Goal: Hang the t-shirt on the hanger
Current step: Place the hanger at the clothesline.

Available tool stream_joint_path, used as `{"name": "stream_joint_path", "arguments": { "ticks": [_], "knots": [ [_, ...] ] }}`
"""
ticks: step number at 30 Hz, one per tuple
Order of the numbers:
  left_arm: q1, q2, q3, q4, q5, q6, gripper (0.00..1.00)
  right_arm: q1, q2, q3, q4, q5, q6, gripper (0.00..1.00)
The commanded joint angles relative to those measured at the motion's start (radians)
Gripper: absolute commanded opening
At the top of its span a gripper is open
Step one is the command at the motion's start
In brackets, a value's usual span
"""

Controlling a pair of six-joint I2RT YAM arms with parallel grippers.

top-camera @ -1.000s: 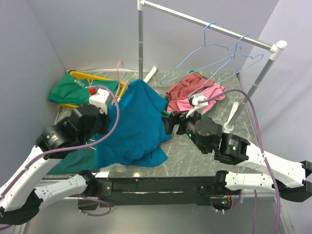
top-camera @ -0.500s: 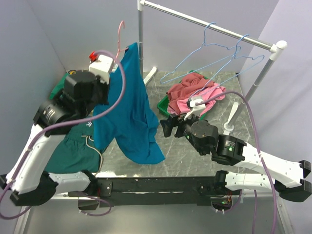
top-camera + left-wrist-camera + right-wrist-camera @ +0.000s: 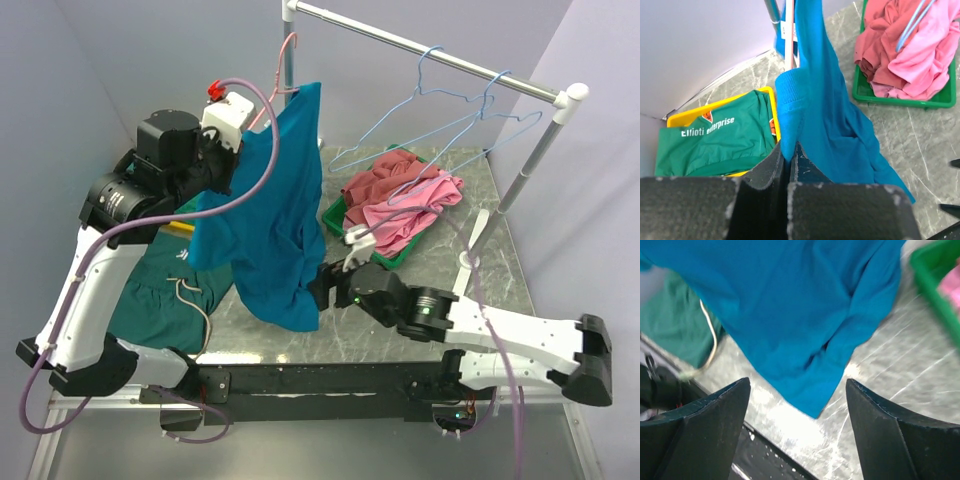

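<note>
The teal-blue t-shirt (image 3: 275, 225) hangs in the air from my raised left gripper (image 3: 240, 160), its lower hem just above the table. In the left wrist view the left gripper (image 3: 788, 152) is shut, pinching a fold of the t-shirt (image 3: 825, 105). The pink hanger (image 3: 284, 58) shows its hook above the shirt's top edge, and its wire (image 3: 789, 40) runs up beside the cloth; the rest is hidden in the shirt. My right gripper (image 3: 325, 290) is open and low by the hanging hem. In the right wrist view the right gripper (image 3: 797, 400) has nothing between its fingers, below the t-shirt (image 3: 790, 315).
A green tray (image 3: 335, 215) holds pink and maroon clothes (image 3: 400, 200). A yellow tray (image 3: 771, 97) holds a green lettered garment (image 3: 715, 140). Another green garment (image 3: 160, 300) lies front left. Light blue hangers (image 3: 440, 100) hang on the rail (image 3: 420, 50); its post (image 3: 289, 110) stands behind the shirt.
My left arm has lifted the t-shirt off the table, up and to the right toward the rail. The right arm has swung down and left to the shirt's hem.
</note>
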Motion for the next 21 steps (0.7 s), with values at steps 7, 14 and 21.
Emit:
{"name": "stream_joint_path", "arguments": {
  "ticks": [7, 14, 21],
  "knots": [
    [0.022, -0.014, 0.04, 0.085, 0.016, 0.051, 0.01, 0.026, 0.291, -0.019, 0.329, -0.282, -0.006, 0.67],
    [0.029, 0.055, 0.166, 0.079, 0.053, 0.071, 0.01, 0.026, 0.603, 0.066, 0.41, -0.403, -0.012, 0.6],
    [0.031, 0.05, 0.19, 0.085, 0.07, 0.079, 0.01, -0.072, 0.843, 0.319, 0.366, -0.414, -0.014, 0.6]
  ]
}}
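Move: The left gripper, still holding the covered arm of the hanger, has the clothesline bar's left end about 20 cm ahead, 10 cm to its right and some 12 cm higher. The yellow basket sits roughly 18 cm ahead, 15 cm left and 40 cm below. From the open right gripper, the t-shirt's hanging hem is about 10 cm left, level fore-and-aft and 14 cm below; the green basket is some 25 cm ahead, 18 cm right and 17 cm below. Sweep the right gripper down and left towards the t-shirt's hanging hem, dropping about 17 cm, tipping and swinging it counter-clockwise some 20 degrees while its fingers narrow but stay apart. Keep the left gripper shut on the shirt and hanger; after a slight dip, raise it to finish about 3 cm up, bringing the hook towards the bar's left end. ##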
